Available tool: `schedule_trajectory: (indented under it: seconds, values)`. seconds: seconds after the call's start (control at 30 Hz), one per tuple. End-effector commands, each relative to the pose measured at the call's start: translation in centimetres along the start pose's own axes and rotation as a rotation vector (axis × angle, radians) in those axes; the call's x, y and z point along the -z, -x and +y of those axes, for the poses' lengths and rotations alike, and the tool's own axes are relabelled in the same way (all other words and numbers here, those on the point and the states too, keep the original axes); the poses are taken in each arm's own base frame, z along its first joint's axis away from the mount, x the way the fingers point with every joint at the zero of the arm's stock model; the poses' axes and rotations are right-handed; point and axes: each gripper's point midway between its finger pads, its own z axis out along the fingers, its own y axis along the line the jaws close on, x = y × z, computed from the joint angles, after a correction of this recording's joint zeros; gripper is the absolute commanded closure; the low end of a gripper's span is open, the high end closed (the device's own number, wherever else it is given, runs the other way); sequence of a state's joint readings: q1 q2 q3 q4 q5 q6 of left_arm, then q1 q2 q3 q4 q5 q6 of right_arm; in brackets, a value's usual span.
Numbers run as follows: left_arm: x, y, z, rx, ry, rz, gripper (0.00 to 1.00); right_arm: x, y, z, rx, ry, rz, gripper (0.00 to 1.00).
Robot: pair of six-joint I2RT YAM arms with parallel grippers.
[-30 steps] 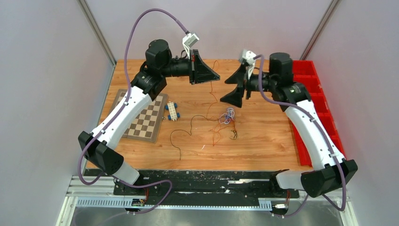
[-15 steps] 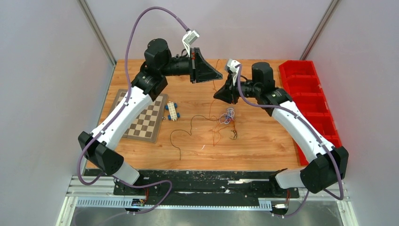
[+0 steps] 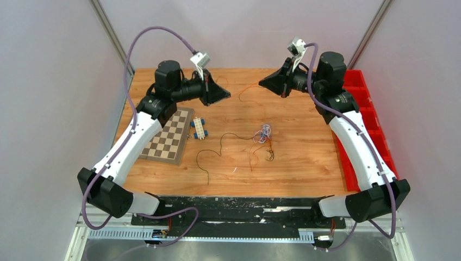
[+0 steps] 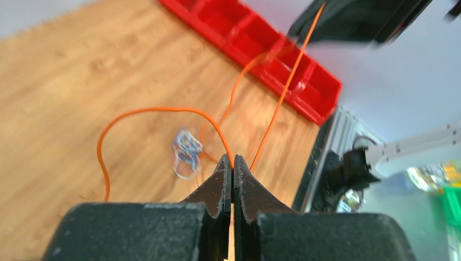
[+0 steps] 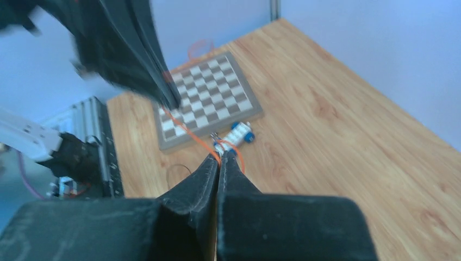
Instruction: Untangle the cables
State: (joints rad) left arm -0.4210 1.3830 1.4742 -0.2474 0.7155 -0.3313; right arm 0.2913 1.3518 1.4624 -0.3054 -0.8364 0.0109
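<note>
The cables lie mid-table: a white and bluish knot (image 3: 264, 131) with orange-red strands, and a dark strand (image 3: 209, 155) trailing left and toward the near edge. A thin orange cable (image 3: 245, 91) is lifted off the table, running between both grippers. My left gripper (image 3: 228, 97) is shut on it; in the left wrist view the orange cable (image 4: 157, 110) arcs out from the closed tips (image 4: 232, 157) above the knot (image 4: 186, 154). My right gripper (image 3: 261, 83) is shut on the same cable; in the right wrist view the orange cable (image 5: 190, 133) leaves its pinched tips (image 5: 219, 156).
A chessboard (image 3: 166, 136) lies at the left, with a small blue and white block (image 3: 199, 129) beside it. Red bins (image 3: 375, 125) line the table's right edge. Grey walls close in the back and sides.
The right gripper closed on the orange cable near the left gripper, then pulled back to the right and up. The left arm drew away leftward and down.
</note>
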Motion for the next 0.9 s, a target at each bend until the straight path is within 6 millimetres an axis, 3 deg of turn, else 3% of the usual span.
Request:
schedule_trajectory:
  seconds: [0.0,0.07,0.13,0.2,0.27,0.33,0.47,0.6,0.77,0.87]
  values:
    - [-0.1,-6.9,-0.1,0.046,-0.040,0.151,1.00,1.6,7.5,3.3,-0.010,0.087,-0.166,1.00]
    - [-0.7,-8.0,-1.4,0.053,-0.100,0.183,1.00,1.4,8.1,3.8,-0.056,0.118,-0.177,1.00]
    - [-1.1,-8.3,-3.0,0.030,-0.168,0.206,0.92,1.3,8.3,4.0,-0.084,0.138,-0.181,1.00]
    - [-0.8,-7.6,-3.5,0.024,-0.201,0.196,0.56,1.3,8.4,4.1,-0.084,0.140,-0.183,1.00]
    - [0.4,-6.6,-3.4,0.011,-0.214,0.169,0.33,1.4,8.3,4.1,-0.085,0.141,-0.180,1.00]
    - [2.0,-5.6,-2.8,-0.010,-0.206,0.129,0.20,1.7,8.2,4.5,-0.081,0.146,-0.180,1.00]
    - [5.1,-3.9,-1.6,-0.231,-0.152,0.062,0.04,1.9,7.6,4.9,-0.079,0.169,-0.165,1.00]
    - [5.6,-2.4,-2.1,-0.367,-0.134,0.017,0.00,1.5,7.2,4.7,-0.092,0.185,-0.152,1.00]
    - [2.9,-1.1,-2.6,-0.398,-0.160,-0.032,0.00,1.0,7.3,4.4,-0.126,0.181,-0.158,1.00]
    - [1.1,-1.3,-4.5,-0.446,-0.228,-0.077,0.00,0.7,7.5,4.4,-0.145,0.182,-0.164,1.00]
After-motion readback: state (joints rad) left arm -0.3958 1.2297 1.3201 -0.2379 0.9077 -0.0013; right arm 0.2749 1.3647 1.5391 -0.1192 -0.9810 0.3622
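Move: Both hands already pinch the orange cable high over the table, the right fingertips roughly 9 cm to the left hand's right and nearly level. From the left hand the white-and-blue cable tangle lies about 12 cm right, 3 ahead and 36 below. At table height, the toy car is some 13 cm left and 4 ahead, the black cable 5 left and 4 back. From the right hand the tangle is about 3 cm right, 2 ahead and 36 below. The left fingers let go of the orange cable and spread fully as that hand dips nearly 7 cm, drawing back and a little right, then swings left and climbs back up, its wrist rolling nearly 20 degrees. The right hand keeps its pinch on the cable, rising about 6 cm and slightly back, fingertips tilting up. ##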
